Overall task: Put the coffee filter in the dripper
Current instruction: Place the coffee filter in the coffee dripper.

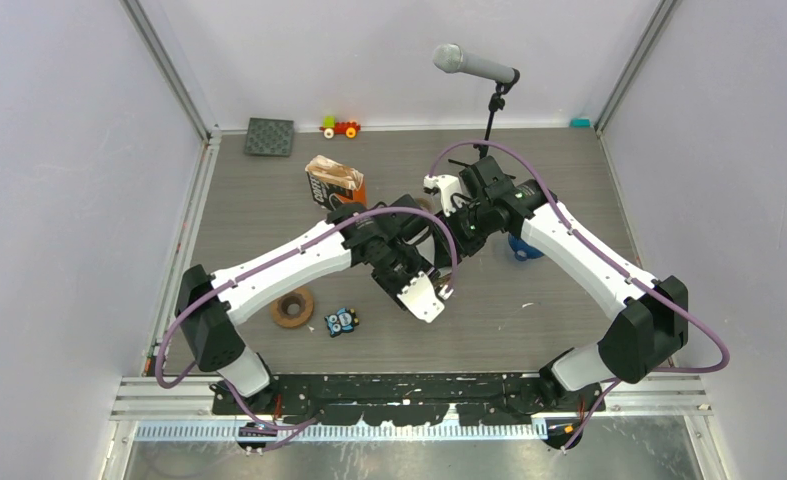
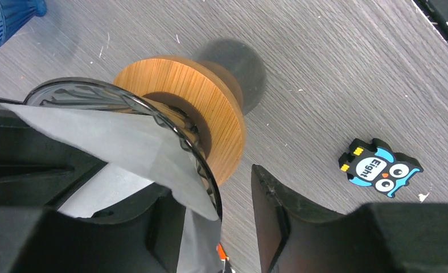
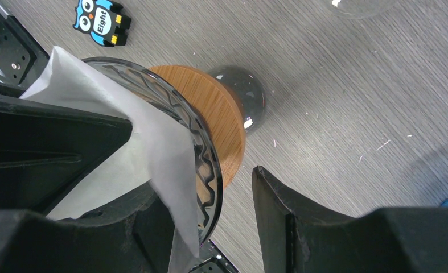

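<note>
The dripper (image 2: 181, 85) is a clear ribbed glass cone in a round wooden collar, seen tilted close to both wrist cameras. The white paper coffee filter (image 2: 113, 142) lies inside the cone, its edge folding over the glass rim. My left gripper (image 2: 210, 187) straddles that rim: one finger is inside against the filter, the other finger (image 2: 278, 210) stands outside with a gap, so it is open. My right gripper (image 3: 204, 185) straddles the dripper (image 3: 210, 108) the same way, over the filter (image 3: 153, 142), and is also open. In the top view both wrists meet mid-table and hide the dripper.
An owl-shaped toy (image 1: 341, 321) and a wooden ring (image 1: 292, 306) lie near the left arm. A blue cup (image 1: 524, 248) sits under the right arm. Farther back are a coffee bag (image 1: 334, 180), a microphone on a stand (image 1: 474, 65), a dark mat (image 1: 269, 136) and a toy car (image 1: 340, 127).
</note>
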Controlling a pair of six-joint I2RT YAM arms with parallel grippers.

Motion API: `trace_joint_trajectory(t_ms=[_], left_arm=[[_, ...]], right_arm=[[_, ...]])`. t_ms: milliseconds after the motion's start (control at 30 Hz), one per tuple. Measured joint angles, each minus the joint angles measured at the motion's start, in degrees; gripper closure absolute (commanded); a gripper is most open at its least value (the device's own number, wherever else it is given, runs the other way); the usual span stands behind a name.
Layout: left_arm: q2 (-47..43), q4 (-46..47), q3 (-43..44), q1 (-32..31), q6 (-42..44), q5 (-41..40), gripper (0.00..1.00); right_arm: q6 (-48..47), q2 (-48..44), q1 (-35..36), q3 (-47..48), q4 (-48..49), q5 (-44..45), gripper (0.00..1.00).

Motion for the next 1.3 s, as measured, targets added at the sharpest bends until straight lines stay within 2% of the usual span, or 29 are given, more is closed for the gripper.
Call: trace_joint_trajectory(t_ms=[1300], left_arm=[[-0.87,5.60,-2.43,-1.55,0.63,-3.04,0.95]], right_arm=[[-0.39,0.00,0.00,-1.07,0.02,-0.11,0.46]])
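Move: The dripper, with the coffee filter partly in it, has its middle about 3 cm ahead, 4 cm to the right and 3 cm below the left hand, whose open fingers straddle its near-left rim. The carafe stands right under the dripper, some 11 cm below this hand; the owl toy is about 10 cm left, 1 cm ahead and 15 cm below. From the right hand the dripper's middle is about 3 cm back, 3 cm left and 3 cm below. Easing about 1 cm to the right and slightly forward, the left hand shuts its fingers from half open to nearly closed, one inside the filter and one outside the glass, to pinch paper and dripper rim together; it dips half a centimetre, then comes back up, its tips swinging some 5 degrees forward. The right hand keeps one finger inside the filter and sinks about half a centimetre, its opening unchanged. ##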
